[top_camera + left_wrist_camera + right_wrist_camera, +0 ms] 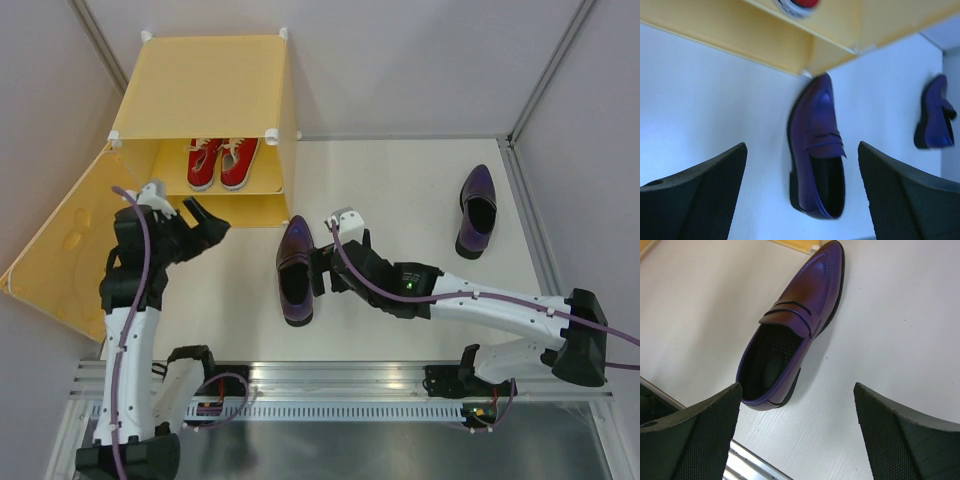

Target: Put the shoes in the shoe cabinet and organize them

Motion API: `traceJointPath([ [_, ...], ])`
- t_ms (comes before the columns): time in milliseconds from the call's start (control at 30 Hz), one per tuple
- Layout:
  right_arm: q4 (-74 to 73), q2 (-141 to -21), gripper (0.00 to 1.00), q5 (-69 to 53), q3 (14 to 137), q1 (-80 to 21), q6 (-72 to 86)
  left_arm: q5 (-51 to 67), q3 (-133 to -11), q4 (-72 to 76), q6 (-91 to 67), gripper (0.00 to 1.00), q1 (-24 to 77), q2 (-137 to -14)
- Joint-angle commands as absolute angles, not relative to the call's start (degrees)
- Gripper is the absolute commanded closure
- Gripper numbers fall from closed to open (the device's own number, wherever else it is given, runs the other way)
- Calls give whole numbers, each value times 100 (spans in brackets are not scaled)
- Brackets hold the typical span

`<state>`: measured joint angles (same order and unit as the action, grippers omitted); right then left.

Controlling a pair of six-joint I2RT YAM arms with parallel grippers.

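The yellow shoe cabinet (pixel 205 85) stands at the back left with its door (pixel 70 240) swung open to the left. Two red sneakers (pixel 222 163) sit side by side on its inner shelf. One dark purple slip-on shoe (pixel 296 270) lies on the table in front of the cabinet, toe toward it. My right gripper (pixel 322 268) is open just right of that shoe (pixel 795 325), touching nothing. The other purple shoe (pixel 477 212) lies far right. My left gripper (pixel 205 222) hangs open and empty by the cabinet's lower opening, facing the near purple shoe (pixel 816 145).
Grey walls close in the table at the back and on both sides. A metal rail (pixel 340 385) runs along the near edge by the arm bases. The open door takes up the left side beside my left arm.
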<state>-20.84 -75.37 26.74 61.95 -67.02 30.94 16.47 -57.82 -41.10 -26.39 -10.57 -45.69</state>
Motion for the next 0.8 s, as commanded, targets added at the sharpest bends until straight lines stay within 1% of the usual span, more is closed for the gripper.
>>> traceJointPath([
  [0, -2074, -7207, 4, 3198, 5977, -6715, 3225, 1531, -5389, -4280, -3373, 6, 66, -4544],
  [33, -2074, -7155, 4, 3225, 5916, -6706, 3252, 1355, -5309, -4272, -3506, 6, 775, -4596],
  [67, -2083, -7137, 4, 3260, 5889, -6697, 3278, 918, -5143, -4271, -3768, 6, 1095, -4640],
  [100, -2127, -7111, 3, 3322, 5863, -6689, 3339, 697, -5063, -4245, -3901, 6, 1655, -4684],
  [133, -2144, -7049, 3, 3366, 5819, -6680, 3357, 346, -4975, -4210, -4172, 6, 1913, -4772],
  [300, -2206, -6751, 2, 3629, 5599, -6653, 3498, -368, -4396, -3798, -4965, 9, 3389, -5141],
  [400, -2223, -6601, 2, 3691, 5449, -6583, 3533, -755, -4237, -3534, -5317, 12, 3874, -5633],
  [433, -2250, -6566, 2, 3683, 5423, -6548, 3551, -886, -4228, -3411, -5413, 14, 3937, -5930],
  [533, -2346, -6495, 2, 3683, 5370, -6522, 3577, -1159, -4236, -3200, -5580, 17, 4104, -6292],
  [733, -2391, -6276, 2, 3753, 5133, -6486, 3691, -1441, -4219, -2997, -5774, 30, 4324, -6925],
  [767, -2391, -6249, 2, 3770, 5107, -6460, 3726, -1450, -4184, -2980, -5792, 35, 4394, -7021],
])
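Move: The near purple shoe lies about 20 cm to the right of the left hand, a couple of centimetres back and some 22 cm below it. The cabinet's near right corner stands at the shoe's toe, about 11 cm ahead of the left hand and 18 cm to its right; the red shoes on the shelf are some 20 cm ahead, 6 cm right and 6 cm lower. From the right hand the purple shoe is about 8 cm left, 3 cm ahead and 16 cm down. Over the near purple shoe's opening comes the left hand, swinging right and sinking nearly 20 cm, first drawing back a little, tipping its fingers some 30 degrees steeper and turning slightly clockwise. Its fingers start to close, still apart around the shoe's left side wall, one outside and one inside the opening. The right hand backs off about 7 cm rightward, away from the shoe, wide open. ##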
